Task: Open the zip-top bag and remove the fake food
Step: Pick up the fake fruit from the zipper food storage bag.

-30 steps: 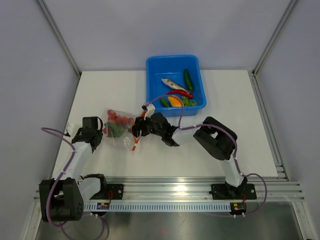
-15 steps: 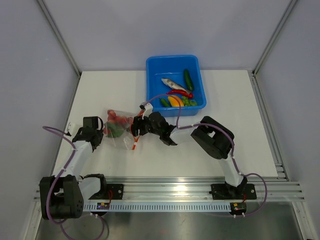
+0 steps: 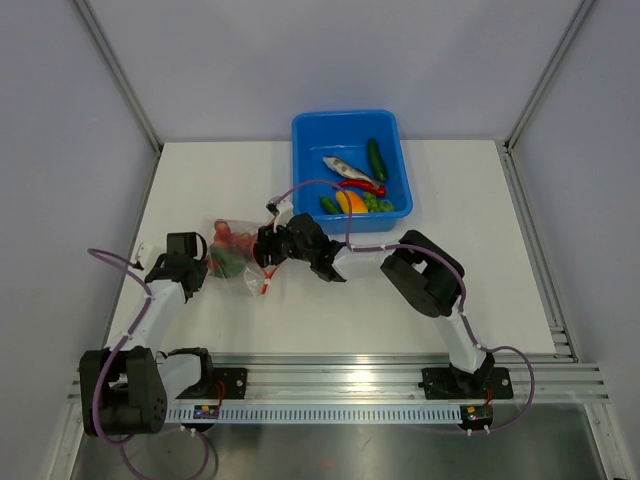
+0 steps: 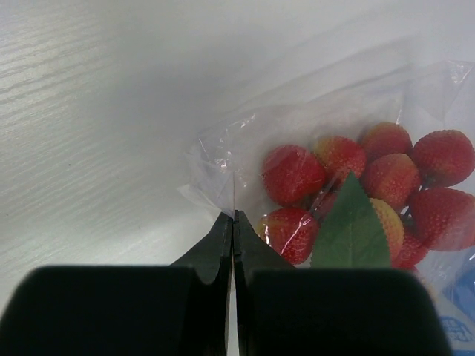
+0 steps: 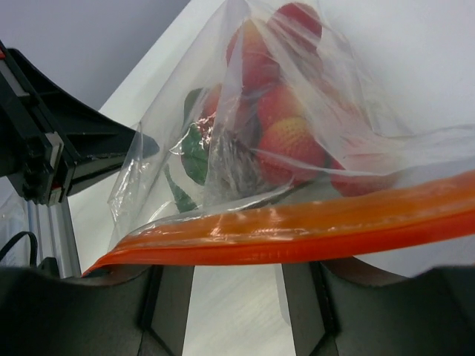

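The zip-top bag (image 3: pixel 236 264) lies left of the table's middle, clear, holding red and yellow balls (image 4: pixel 293 172) and a green leaf (image 4: pixel 352 230) of the fake food. My left gripper (image 4: pixel 234 216) is shut on the bag's clear bottom corner, at its left side (image 3: pixel 197 266). My right gripper (image 3: pixel 265 252) is open at the bag's mouth. In the right wrist view the orange zip strip (image 5: pixel 297 226) runs across just above both fingers, with a gap (image 5: pixel 236 278) between them. The mouth's upper layer is raised.
A blue tub (image 3: pixel 300 135) stands at the back, right of the bag, holding a silvery fish (image 3: pixel 340 165), red chili (image 3: pixel 360 186), green vegetable (image 3: pixel 376 158) and orange pepper (image 3: pixel 349 202). Grey walls enclose the white table.
My right gripper has moved a little left above the table, at the bag's mouth, and its jaws have narrowed a little. The left gripper keeps its hold in the same place.
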`<state>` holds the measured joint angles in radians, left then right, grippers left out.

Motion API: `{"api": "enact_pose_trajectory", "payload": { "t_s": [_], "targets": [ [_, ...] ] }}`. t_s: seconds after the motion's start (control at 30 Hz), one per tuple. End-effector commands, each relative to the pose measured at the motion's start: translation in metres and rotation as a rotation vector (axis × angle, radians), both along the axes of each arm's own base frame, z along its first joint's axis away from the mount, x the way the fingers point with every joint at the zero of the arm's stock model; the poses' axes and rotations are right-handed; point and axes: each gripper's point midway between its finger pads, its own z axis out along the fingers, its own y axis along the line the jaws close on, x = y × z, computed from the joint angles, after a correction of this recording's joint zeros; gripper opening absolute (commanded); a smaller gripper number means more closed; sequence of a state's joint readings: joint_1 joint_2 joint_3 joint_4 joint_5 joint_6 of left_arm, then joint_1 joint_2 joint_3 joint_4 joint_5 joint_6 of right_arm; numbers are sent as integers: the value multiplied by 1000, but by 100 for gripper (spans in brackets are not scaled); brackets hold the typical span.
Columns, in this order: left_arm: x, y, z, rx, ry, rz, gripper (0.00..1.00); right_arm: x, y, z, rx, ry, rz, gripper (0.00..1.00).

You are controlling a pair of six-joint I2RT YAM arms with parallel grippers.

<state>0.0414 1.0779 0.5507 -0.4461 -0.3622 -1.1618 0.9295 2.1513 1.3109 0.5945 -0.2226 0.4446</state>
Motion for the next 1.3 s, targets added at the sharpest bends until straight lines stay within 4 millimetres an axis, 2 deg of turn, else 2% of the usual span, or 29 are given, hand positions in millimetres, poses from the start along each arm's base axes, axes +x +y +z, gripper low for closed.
{"api": "enact_pose_trajectory", "payload": {
  "t_s": [0.0, 0.3, 0.73, 0.8, 0.9, 1.03, 1.1, 1.27],
  "targets": [
    [17, -2, 16, 4, -46, -38, 0, -8, 10, 0, -12, -22, 63, 54],
    [19, -3, 20, 20, -41, -72, 0, -11, 9, -12, -94, -18, 97, 50],
    [18, -6, 14, 10, -21, -89, 0, -12, 15, -12, -129, -16, 145, 40],
    [18, -7, 14, 6, -18, -91, 0, -12, 16, -12, -130, -21, 150, 35],
    [18, -9, 11, -6, -13, -98, 0, -12, 16, -9, -127, -24, 150, 22],
    [18, -9, 11, -4, -13, -97, 0, -11, 14, -7, -117, -41, 143, 14],
    [19, -8, 12, -1, -15, -93, 0, -11, 14, -1, -111, -60, 144, 2],
    [18, -6, 11, -3, -10, -70, 0, -11, 8, 3, -113, -66, 125, 0]
  ]
}}
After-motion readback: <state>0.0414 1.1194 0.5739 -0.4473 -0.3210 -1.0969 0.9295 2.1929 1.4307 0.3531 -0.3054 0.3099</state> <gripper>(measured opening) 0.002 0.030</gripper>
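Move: From the right fingertips, the fake fruit (a red lychee bunch with leaves) lies inside the clear bag, about 8 cm left, 2 cm forward and some 4 cm lower. The bag corner pinched by the left gripper is roughly 14 cm left and 1 cm back of the right hand; the blue bin's middle is around 21 cm right and 21 cm forward. From the left hand, the fruit is about 8 cm right and 4 cm forward, nearly level. Lower the right gripper about 2.5 cm, easing 1 cm back, behind the bag's orange zip lip at the stem side of the fruit. Dip its fingertips and swing them slightly counter-clockwise, roughly 10 degrees, while closing the half-open fingers until practically shut. Keep the left gripper shut on the bag corner. ##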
